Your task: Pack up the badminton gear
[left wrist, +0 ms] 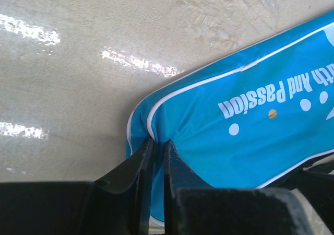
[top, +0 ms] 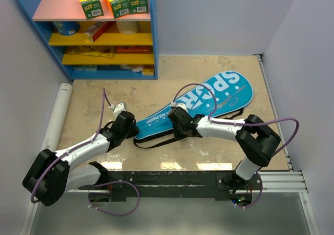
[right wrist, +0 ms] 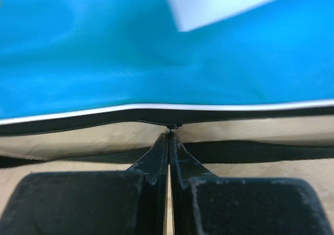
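Observation:
The long blue bag [top: 219, 96] lettered "SPORT" lies diagonally across the beige table, wide end at the far right and narrow end towards the near left. My left gripper [top: 133, 128] is shut on the fabric at the narrow end [left wrist: 250, 125], and the cloth puckers between the two fingers [left wrist: 158, 141]. My right gripper [top: 177, 124] is at the bag's near long edge. In the right wrist view its fingers [right wrist: 169, 134] are pressed together on the small zipper pull [right wrist: 173, 125], below the bag's white-piped black edge [right wrist: 130, 52].
A black carry strap [top: 156, 141] trails from the bag towards the near edge, and it also crosses behind my right fingers [right wrist: 261, 150]. A blue shelf unit [top: 94, 31] with orange-green boxes [top: 112, 0] stands at the back left. A white tube [top: 57, 115] lies along the left edge.

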Available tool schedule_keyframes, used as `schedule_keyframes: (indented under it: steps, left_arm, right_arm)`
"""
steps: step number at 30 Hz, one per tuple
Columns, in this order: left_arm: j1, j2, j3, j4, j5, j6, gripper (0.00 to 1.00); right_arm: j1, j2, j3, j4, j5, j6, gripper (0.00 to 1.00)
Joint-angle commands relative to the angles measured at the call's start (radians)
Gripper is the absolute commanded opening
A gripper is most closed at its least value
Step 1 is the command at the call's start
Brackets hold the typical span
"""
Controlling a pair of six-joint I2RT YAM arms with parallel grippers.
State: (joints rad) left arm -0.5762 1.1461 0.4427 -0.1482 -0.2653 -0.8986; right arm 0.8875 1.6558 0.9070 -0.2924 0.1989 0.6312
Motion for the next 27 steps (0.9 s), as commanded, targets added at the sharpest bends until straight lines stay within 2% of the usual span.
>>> schedule_keyframes:
  steps: [1,8,15,21,27]
  left_arm:
    - [-0.004,0.04,-0.076,-0.091,0.095,0.013,0.08]
    - [-0.004,0.014,-0.105,-0.054,0.135,0.017,0.08]
    - [-0.005,-0.009,-0.131,-0.03,0.181,0.018,0.08]
    - [-0.005,-0.062,-0.15,-0.036,0.196,0.018,0.08]
    - [-0.005,-0.108,-0.177,-0.034,0.212,0.015,0.08]
  right_arm:
    - [0.066,0.004,0.05,-0.016,-0.026,0.048,0.0]
    - [0.16,0.068,0.119,0.015,-0.055,0.09,0.0]
    - [0.252,0.205,0.291,0.021,-0.073,0.116,0.0]
    - [0.301,0.312,0.406,0.052,-0.121,0.143,0.0]
    - [0.314,0.338,0.428,0.157,-0.197,0.2,0.0]
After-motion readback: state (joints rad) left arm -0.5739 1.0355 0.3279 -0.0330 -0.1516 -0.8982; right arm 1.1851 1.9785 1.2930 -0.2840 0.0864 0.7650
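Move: The right fingers are shut on the zip pull at the front edge of the bag, and the end of the zip lies about 18 cm to their left and 5 cm back, at nearly the same height. The bag's middle is some 11 cm ahead and 8 cm to the right of them, while the nearest stretch of black strap runs about 5 cm back and 7 cm left. The left hand still pinches the folded narrow end; the zip pull is roughly 19 cm to its right, about level with it fore and aft. Keeping its fingers shut on the zip pull, the right hand draws it low along the bag's edge towards the narrow end and the left gripper, some 17 cm left and 7 cm back, starting diagonally and then going mostly left, with the wrist turning about 15 degrees counter-clockwise. The left hand keeps its pinch on the folded narrow end as an anchor, easing only about 1.5 cm right and, later on, as much back, with a slight clockwise turn and roll. ##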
